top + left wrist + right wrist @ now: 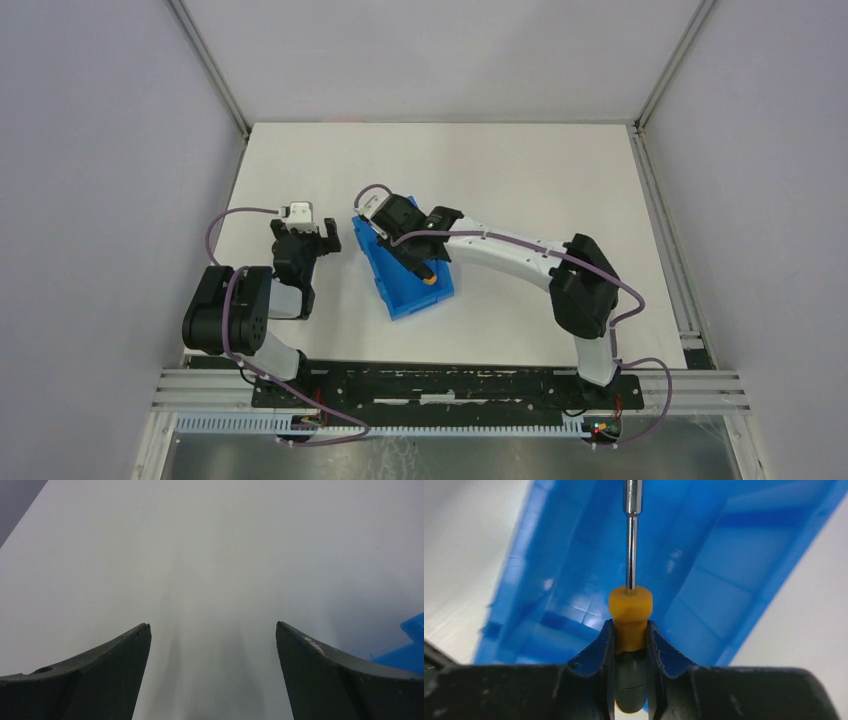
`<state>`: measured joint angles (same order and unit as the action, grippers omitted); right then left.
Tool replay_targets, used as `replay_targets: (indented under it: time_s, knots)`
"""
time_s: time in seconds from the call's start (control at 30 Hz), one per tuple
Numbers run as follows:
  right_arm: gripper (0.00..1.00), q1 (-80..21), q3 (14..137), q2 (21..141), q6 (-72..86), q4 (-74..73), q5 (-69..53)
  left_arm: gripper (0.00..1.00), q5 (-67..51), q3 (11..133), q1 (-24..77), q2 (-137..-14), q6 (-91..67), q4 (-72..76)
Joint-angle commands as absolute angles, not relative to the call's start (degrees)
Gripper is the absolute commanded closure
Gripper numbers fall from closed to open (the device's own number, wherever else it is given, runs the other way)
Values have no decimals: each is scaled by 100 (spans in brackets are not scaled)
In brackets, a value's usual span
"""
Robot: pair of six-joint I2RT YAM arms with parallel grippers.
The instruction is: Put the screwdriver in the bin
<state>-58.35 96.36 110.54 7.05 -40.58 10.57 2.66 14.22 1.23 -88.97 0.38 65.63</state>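
The blue bin (405,292) lies on the white table between the two arms. My right gripper (421,266) reaches into it from above and is shut on the screwdriver (429,279). In the right wrist view the right gripper (630,629) has its two fingers pressed against the orange neck and black body of the screwdriver (630,607). The thin metal shaft points away over the floor of the bin (734,570). My left gripper (306,236) hovers just left of the bin. In the left wrist view the left gripper (212,630) is open over bare table, and a corner of the bin (409,650) shows at the right edge.
The white table (520,180) is walled by grey panels on the left, right and back. A metal rail (450,385) carrying both arm bases runs along the near edge.
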Motion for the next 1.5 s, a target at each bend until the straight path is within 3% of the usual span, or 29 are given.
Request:
replay_targets:
  time_s: [0.0, 0.2, 0.33, 0.4, 0.47, 0.8, 0.83, 0.9, 1.1, 1.3, 1.47]
  knots:
    - [100, -5878, 9064, 11293, 533, -2980, 1511, 0, 235, 1439, 97, -8807, -149, 6689]
    - [98, -5885, 8759, 11745, 515, -2429, 1626, 0, 235, 1441, 97, -8807, -149, 6690]
    - [81, -5889, 8699, 11905, 584, -2314, 1596, 0, 237, 1437, 101, -8807, -149, 6692]
    - [65, -5884, 8790, 11895, 615, -2460, 1599, 0, 237, 1441, 97, -8807, -149, 6693]
    - [57, -5885, 8931, 11799, 629, -2590, 1605, 0, 237, 1441, 96, -8807, -149, 6695]
    - [38, -6077, 9479, 10220, 510, -3051, 2474, 0, 237, 1437, 97, -8807, -149, 6693]
    - [31, -6083, 9340, 9935, 503, -3013, 2564, 0, 233, 1437, 97, -8807, -149, 6690]
    - [4, -6087, 8941, 9377, 491, -2887, 2730, 0, 235, 1439, 97, -8809, -149, 6695]
    - [2, -5988, 6701, 7567, 729, -2298, 4884, 0, 234, 1437, 97, -8804, -149, 6689]
    - [2, -5436, 4422, 6413, 1256, -1762, 5820, 0, 234, 1437, 97, -8807, -149, 6696]
    - [2, -5414, 3076, 6120, 1636, -1130, 6036, 0, 232, 1440, 97, -8812, -149, 6694]
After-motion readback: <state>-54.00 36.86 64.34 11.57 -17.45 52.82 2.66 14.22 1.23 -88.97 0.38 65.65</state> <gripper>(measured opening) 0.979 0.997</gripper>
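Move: The right hand, still gripping the screwdriver by its handle, hangs over the bin's nearer half. The bin's middle lies about 3 cm ahead of this hand, 1 cm to its left and 11 cm below. From the idle left hand the bin's middle is roughly 22 cm to the right, 7 cm back and 5 cm lower. Right hand sinks 10 cm into the bin, opens, freeing the screwdriver, rises, arcs 25 cm right and down. ##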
